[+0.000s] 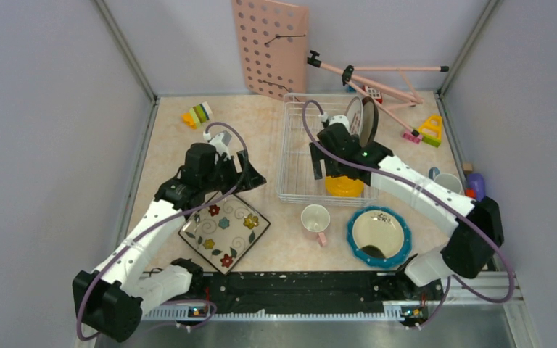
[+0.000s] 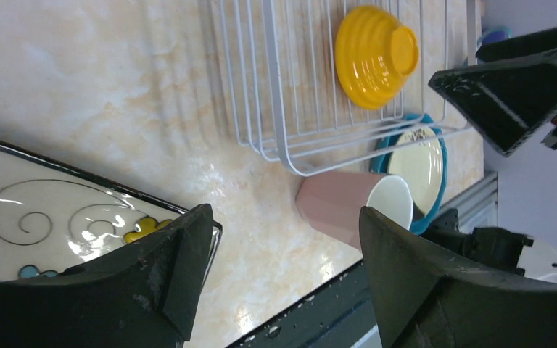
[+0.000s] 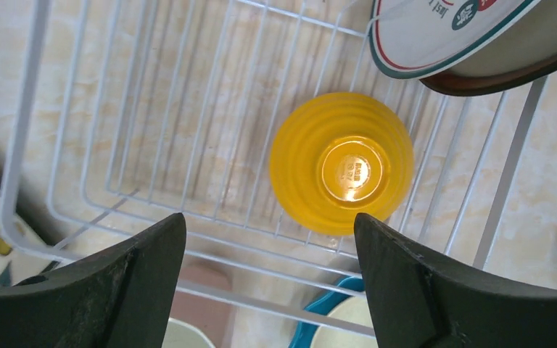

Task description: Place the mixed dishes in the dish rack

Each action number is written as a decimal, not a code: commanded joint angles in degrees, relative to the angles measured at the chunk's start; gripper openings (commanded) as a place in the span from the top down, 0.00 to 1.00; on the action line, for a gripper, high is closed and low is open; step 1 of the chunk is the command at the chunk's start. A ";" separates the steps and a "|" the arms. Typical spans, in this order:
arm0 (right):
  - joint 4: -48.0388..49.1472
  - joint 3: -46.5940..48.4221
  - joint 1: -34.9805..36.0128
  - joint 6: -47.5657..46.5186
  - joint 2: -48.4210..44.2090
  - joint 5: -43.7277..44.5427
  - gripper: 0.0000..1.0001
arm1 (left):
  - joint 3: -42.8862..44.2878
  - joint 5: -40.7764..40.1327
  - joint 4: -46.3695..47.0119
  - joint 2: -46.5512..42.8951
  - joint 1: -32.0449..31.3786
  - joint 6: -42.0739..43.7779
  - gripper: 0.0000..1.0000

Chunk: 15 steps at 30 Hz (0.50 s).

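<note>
The white wire dish rack (image 1: 295, 168) (image 2: 275, 109) (image 3: 80, 181) holds an upside-down yellow-orange bowl (image 1: 344, 187) (image 2: 375, 54) (image 3: 341, 170) at its near end. A brown-rimmed plate (image 1: 368, 119) (image 3: 464, 36) stands on edge at its far end. My right gripper (image 1: 325, 165) (image 3: 270, 221) hangs open over the rack, just short of the bowl and holding nothing. On the table lie the square floral plate (image 1: 225, 230) (image 2: 36, 217), the pink cup (image 1: 315, 219) (image 2: 348, 206), the teal dish (image 1: 379, 235) (image 2: 424, 163) and a small blue cup (image 1: 446, 181). My left gripper (image 1: 252, 177) (image 2: 283, 214) is open and empty at the floral plate's far corner.
A pink pegboard (image 1: 272, 47) leans on the back wall beside a fallen pink stand (image 1: 377, 76). Toy blocks lie at the back left (image 1: 197, 114) and back right (image 1: 428, 130). A purple object (image 1: 476, 185) sits by the right wall. The arms' black base rail (image 1: 297, 284) runs along the near edge.
</note>
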 commanded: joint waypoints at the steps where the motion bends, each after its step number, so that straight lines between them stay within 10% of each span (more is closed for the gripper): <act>1: 8.41 -5.13 0.12 -1.14 -9.85 -6.87 0.17 | -1.16 3.62 3.74 -0.08 -3.17 0.24 0.21; 15: 8.35 -15.31 -2.00 0.94 -25.59 1.80 0.14 | -0.04 -19.73 5.83 7.45 -26.89 -13.88 0.24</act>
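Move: The mug stands about 19 cm to the left hand's right, 11 cm back and 14 cm lower. The flowered tray lies some 11 cm left, 14 cm back; the yellow bowl, upside down in the rack, about 28 cm right and level with it. From the right hand, the mug is about 14 cm back and 1 cm left; the bowl it has let go of lies some 6 cm right, 2 cm back, 9 cm below. Nothing is touched yet: the empty left hand sweeps right and back towards the mug, about 10 cm, sinking a little towards the end and turning some 10 degrees clockwise, fingers staying wide open. Meanwhile the right hand, already free of the bowl and open, rises and draws back about 4 cm each, easing right later, its fingers tipping up slightly as its left side rises. ##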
